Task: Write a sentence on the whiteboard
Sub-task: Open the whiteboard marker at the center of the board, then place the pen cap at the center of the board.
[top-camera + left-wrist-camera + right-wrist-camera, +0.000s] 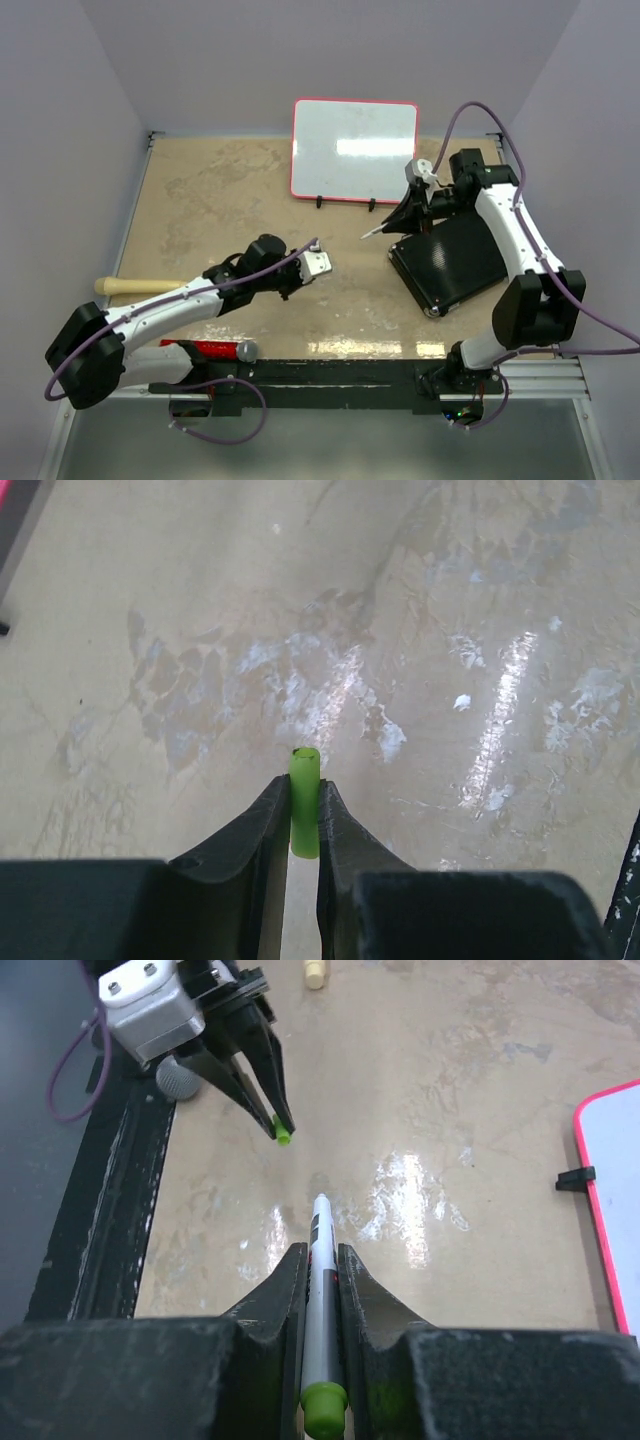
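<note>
The whiteboard (pixel 355 150) stands upright on small black feet at the back centre; its face is blank, and its red rim (pixel 612 1260) shows at the right edge of the right wrist view. My right gripper (pixel 320 1252) is shut on a white marker (pixel 320 1290) with a green end plug. The marker's bare tip (pixel 366 235) points left and down, in front of the board's lower right corner and apart from it. My left gripper (pixel 304 800) is shut on a small green cap (pixel 305 815) over the tan table, left of the marker tip.
A black rectangular pad (pixel 450 260) lies under the right arm. A wooden handle (pixel 130 287) lies at the left edge. A red cylinder with a grey end (pixel 212 350) rests by the left arm's base. Purple walls enclose the table.
</note>
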Robot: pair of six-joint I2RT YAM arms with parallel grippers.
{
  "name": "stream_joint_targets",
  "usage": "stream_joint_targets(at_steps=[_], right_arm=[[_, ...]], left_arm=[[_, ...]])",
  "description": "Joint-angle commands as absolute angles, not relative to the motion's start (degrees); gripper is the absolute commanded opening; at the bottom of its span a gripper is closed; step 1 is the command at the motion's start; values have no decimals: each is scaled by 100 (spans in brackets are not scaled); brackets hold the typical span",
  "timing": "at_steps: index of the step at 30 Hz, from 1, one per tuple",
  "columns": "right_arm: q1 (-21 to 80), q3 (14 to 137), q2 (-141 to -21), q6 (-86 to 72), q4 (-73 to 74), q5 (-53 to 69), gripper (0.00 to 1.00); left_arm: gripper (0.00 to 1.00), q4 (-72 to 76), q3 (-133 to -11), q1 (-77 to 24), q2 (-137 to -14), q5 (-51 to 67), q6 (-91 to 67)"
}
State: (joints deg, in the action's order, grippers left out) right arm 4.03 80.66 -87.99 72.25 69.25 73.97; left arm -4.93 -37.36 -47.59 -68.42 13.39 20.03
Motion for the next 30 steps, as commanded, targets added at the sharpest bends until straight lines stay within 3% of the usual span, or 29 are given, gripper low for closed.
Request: stream_joint_targets(at_steps=[1, 3, 6, 15, 18, 19, 24, 30], right_arm=[[378, 7230, -8158, 5385, 5201, 7200, 0], [378, 6578, -7447, 3493, 3047, 6875, 0], [369, 5486, -6639, 2130, 1507, 6286, 0], [88, 5309, -6416, 2215, 1608, 6486, 0], [53, 5291, -6381, 2224, 1600, 6539, 0], [18, 5282, -6381, 2232, 1608, 6556, 0], [9, 5291, -6355, 2241, 1626, 6662, 0], [-141, 5309, -6398, 2302, 1678, 6724, 0]], left_arm=[[0, -89, -3665, -4386, -6504, 1038, 1172], [0, 289, -3674, -4229, -6661, 809, 47], [0, 326, -3770, -4131, -7221, 914, -1140], [1, 879, -4007, -4122, -8691, 836, -2311], [16, 660, -4314, -4122, -8938, 397, -2443], [27, 450, -4376, -4122, -8982, 291, -2504], [58, 18, -4666, -4113, -8913, -211, -2523], [89, 254, -5000, -3333, -8657, 595, -2312]])
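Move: The cap is already off and shut in the left fingers; the bare patch of table it goes to lies about 3 cm ahead of the left hand, level sideways, and some 9 cm below. Around it, down at table height, the whiteboard's left black clip is about 22 cm ahead and 2 cm to the right, and the red microphone 22 cm left and 12 cm back. From the right hand the patch is about 16 cm left, 3 cm back and 23 cm below. The green cap is carried slightly forward and then down about 8 cm to the bare table by the left hand, which tips more downward and turns counter-clockwise some 40 degrees; the fingers then open wide, freeing it, and back off about 4 cm forward and 3 cm up. The right hand keeps hold of the marker, dips back and down about 3 cm, returns, then eases slightly right, turned some 20 degrees clockwise. ##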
